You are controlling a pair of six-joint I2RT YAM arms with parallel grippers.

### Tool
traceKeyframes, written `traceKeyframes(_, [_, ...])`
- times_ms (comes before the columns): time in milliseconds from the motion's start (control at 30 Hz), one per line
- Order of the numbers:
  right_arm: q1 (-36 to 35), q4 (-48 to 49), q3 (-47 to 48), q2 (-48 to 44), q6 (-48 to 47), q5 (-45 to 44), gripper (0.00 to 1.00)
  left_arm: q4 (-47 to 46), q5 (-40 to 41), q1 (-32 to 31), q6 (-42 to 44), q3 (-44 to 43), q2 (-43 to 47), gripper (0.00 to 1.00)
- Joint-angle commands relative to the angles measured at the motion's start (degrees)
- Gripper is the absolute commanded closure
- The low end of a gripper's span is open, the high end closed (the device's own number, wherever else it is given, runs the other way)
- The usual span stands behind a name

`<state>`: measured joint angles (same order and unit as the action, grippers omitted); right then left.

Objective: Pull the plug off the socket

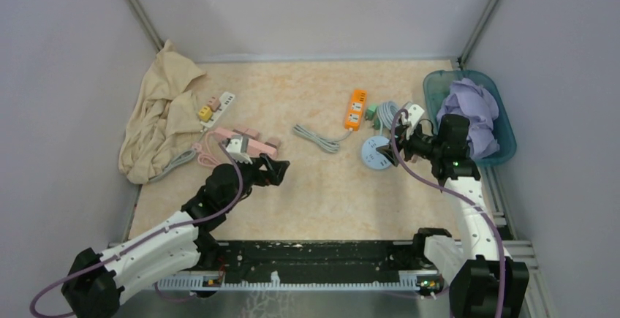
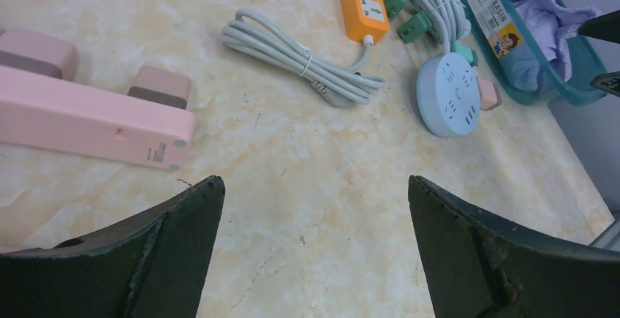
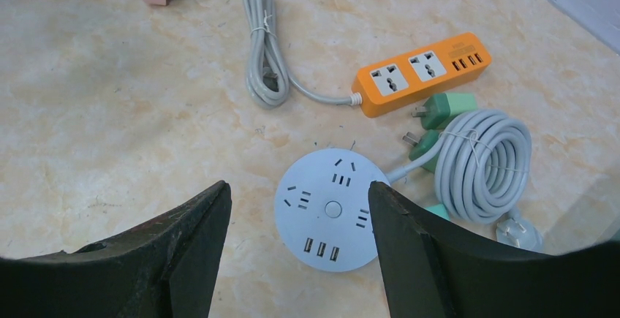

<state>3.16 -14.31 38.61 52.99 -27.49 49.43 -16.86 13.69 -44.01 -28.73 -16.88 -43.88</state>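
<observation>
A pink power strip (image 2: 88,120) lies left of centre, with a pink plug (image 2: 159,86) against its far side near the right end and another pink plug (image 2: 36,51) further left. My left gripper (image 2: 314,183) hovers open over bare tabletop just right of the strip's end, nothing between its fingers; from above the left gripper (image 1: 276,170) sits in front of the pink strip (image 1: 245,139). My right gripper (image 3: 298,186) is open above the right side of a round pale-blue socket (image 3: 333,208), holding nothing.
An orange power strip (image 1: 355,107) with a grey cord lies mid-table. Green plugs (image 3: 442,106) and a coiled grey cable (image 3: 482,161) sit by the round socket. A white strip (image 1: 219,104) with small plugs and a beige cloth (image 1: 161,113) lie left. A teal basket (image 1: 504,139) stands right.
</observation>
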Motion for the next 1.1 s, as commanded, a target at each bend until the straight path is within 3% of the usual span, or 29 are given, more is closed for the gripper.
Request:
traceKeyframes(0, [-0.08, 2.88, -0.28, -0.14, -0.99, 1.88, 0.31, 4.58, 3.7, 0.24, -3.22, 0.56, 1.69, 0.0])
traceKeyframes(333, [-0.07, 2.92, -0.25, 0.35, -0.9, 1.64, 0.31, 12.18, 11.05, 0.24, -8.0, -2.47, -3.0, 0.0])
traceKeyframes(1067, [-0.07, 2.88, -0.38, 0.45, -0.9, 2.19, 0.31, 13.06, 16.26, 0.32, -9.77, -4.14, -9.25, 0.0])
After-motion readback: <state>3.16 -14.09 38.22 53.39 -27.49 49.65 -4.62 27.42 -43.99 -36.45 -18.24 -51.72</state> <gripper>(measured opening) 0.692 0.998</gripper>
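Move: Ahead and to the left of the left hand lies the pink power strip, its middle roughly 14 cm forward, 14 cm left and 11 cm lower. The plug at its right-hand end is about 14 cm forward and 5 cm left. The pink cord coil sits some 10 cm forward and 26 cm left, and the grey cord bundle 16 cm forward and 10 cm right. From the right hand the strip is about 45 cm left and 9 cm forward. Sinking about 7 cm while drifting some 4 cm left, the left hand, empty and already wide open, comes down towards the pink power strip, quickly at first, then easing. Its wrist turns about 15 degrees counter-clockwise and tips the fingertips further down, its left side rising slightly; it touches nothing yet. ##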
